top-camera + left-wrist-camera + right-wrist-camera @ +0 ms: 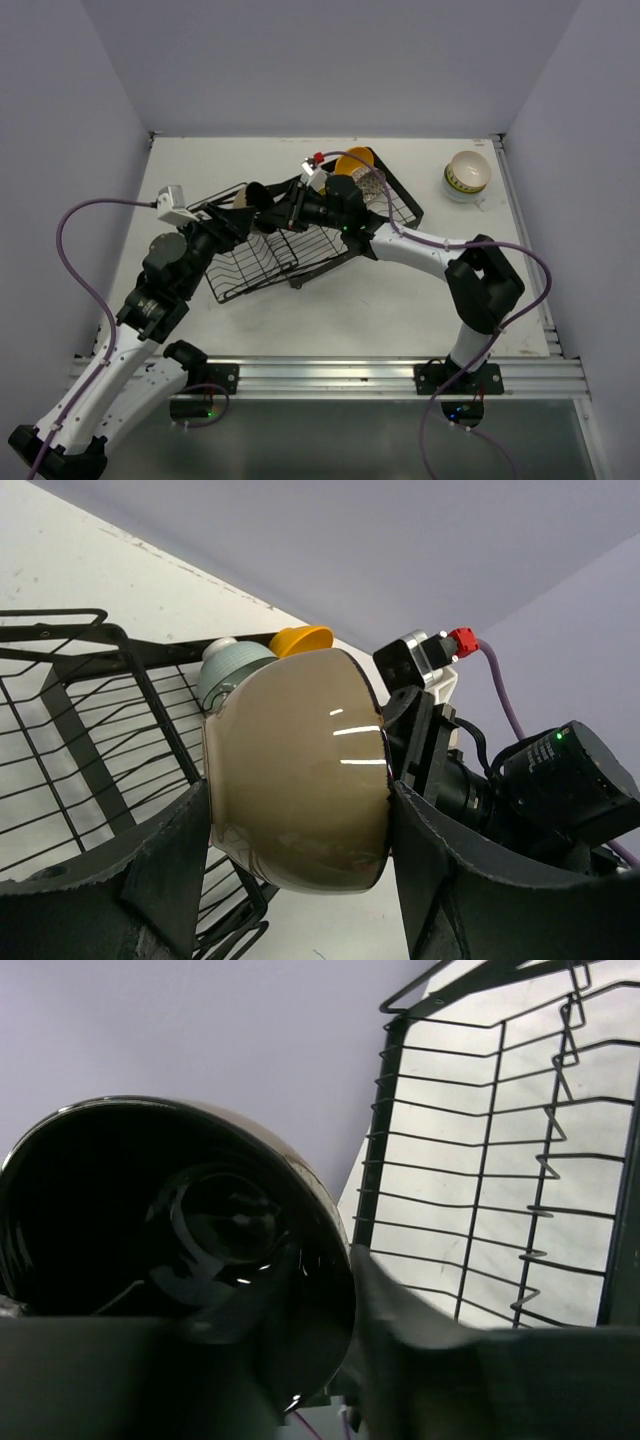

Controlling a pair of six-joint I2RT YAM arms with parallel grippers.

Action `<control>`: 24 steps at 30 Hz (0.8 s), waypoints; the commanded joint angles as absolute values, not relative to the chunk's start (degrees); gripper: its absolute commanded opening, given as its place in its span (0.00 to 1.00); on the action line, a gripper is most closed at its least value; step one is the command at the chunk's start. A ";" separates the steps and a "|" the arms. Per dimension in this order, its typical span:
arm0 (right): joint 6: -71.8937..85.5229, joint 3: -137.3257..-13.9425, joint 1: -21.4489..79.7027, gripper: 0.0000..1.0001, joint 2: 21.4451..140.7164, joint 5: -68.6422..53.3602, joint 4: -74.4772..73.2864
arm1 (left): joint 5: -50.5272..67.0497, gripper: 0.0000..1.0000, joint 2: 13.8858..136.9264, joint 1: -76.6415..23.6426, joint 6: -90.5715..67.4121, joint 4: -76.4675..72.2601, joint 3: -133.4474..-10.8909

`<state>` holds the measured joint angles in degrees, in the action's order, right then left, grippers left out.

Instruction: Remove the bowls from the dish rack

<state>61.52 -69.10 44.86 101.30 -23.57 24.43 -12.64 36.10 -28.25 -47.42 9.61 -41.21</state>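
Note:
A beige bowl (300, 770) with a dark glossy inside (170, 1230) hangs over the left end of the black wire dish rack (250, 265). My left gripper (243, 203) is shut on it, one finger on each side of its outer wall. My right gripper (272, 212) grips the same bowl from the other side: one finger lies inside it and the other finger (400, 1320) presses its outer wall at the rim. At the rack's far end sit an orange-yellow bowl (355, 160), a brown-speckled bowl (375, 186) and a pale teal bowl (235, 665).
The rack (500, 1210) lies askew across the middle of the white table. A stack of unloaded bowls (467, 176), white on top, stands at the back right. The enclosure walls close in the table on the left, back and right.

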 commanded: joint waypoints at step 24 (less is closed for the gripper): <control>48.98 -79.88 32.53 0.00 96.51 -22.33 1.36 | -23.99 1.00 35.68 -27.95 -22.68 6.77 -48.69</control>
<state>54.35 -74.32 37.30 101.30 -23.31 6.57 -20.05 35.88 -28.25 -29.87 7.38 -46.02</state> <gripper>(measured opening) 0.129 0.997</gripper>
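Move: The tan bowl is clasped in the left fingers, its middle about 3 cm ahead of that hand and 1 cm to its right. From the right hand, its fingers around the lower rim, the bowl's middle is some 4 cm left, 4 cm above and 1 cm ahead. About 14 cm below this hand sit the teal bowl (10 cm ahead, 8 right), orange bowl (15, 17) and speckled bowl (9, 19); the bowl stack is roughly 43 cm right, 15 ahead, 18 below. The right fingers close the rest of the way and pinch the tan bowl's rim while the left hand keeps its clasp almost still; only then do the left fingers spread fully open, letting go of the bowl's sides, and the left hand backs off up and to the left by about 5 cm, rolling and tipping its fingertips up slightly. The right hand keeps its pinch and, after a short hold, carries the bowl right and forward about 7 cm, sinking some 3 cm with its fingertips dipping about 10 degrees, over the rack and towards the bowl stack. ##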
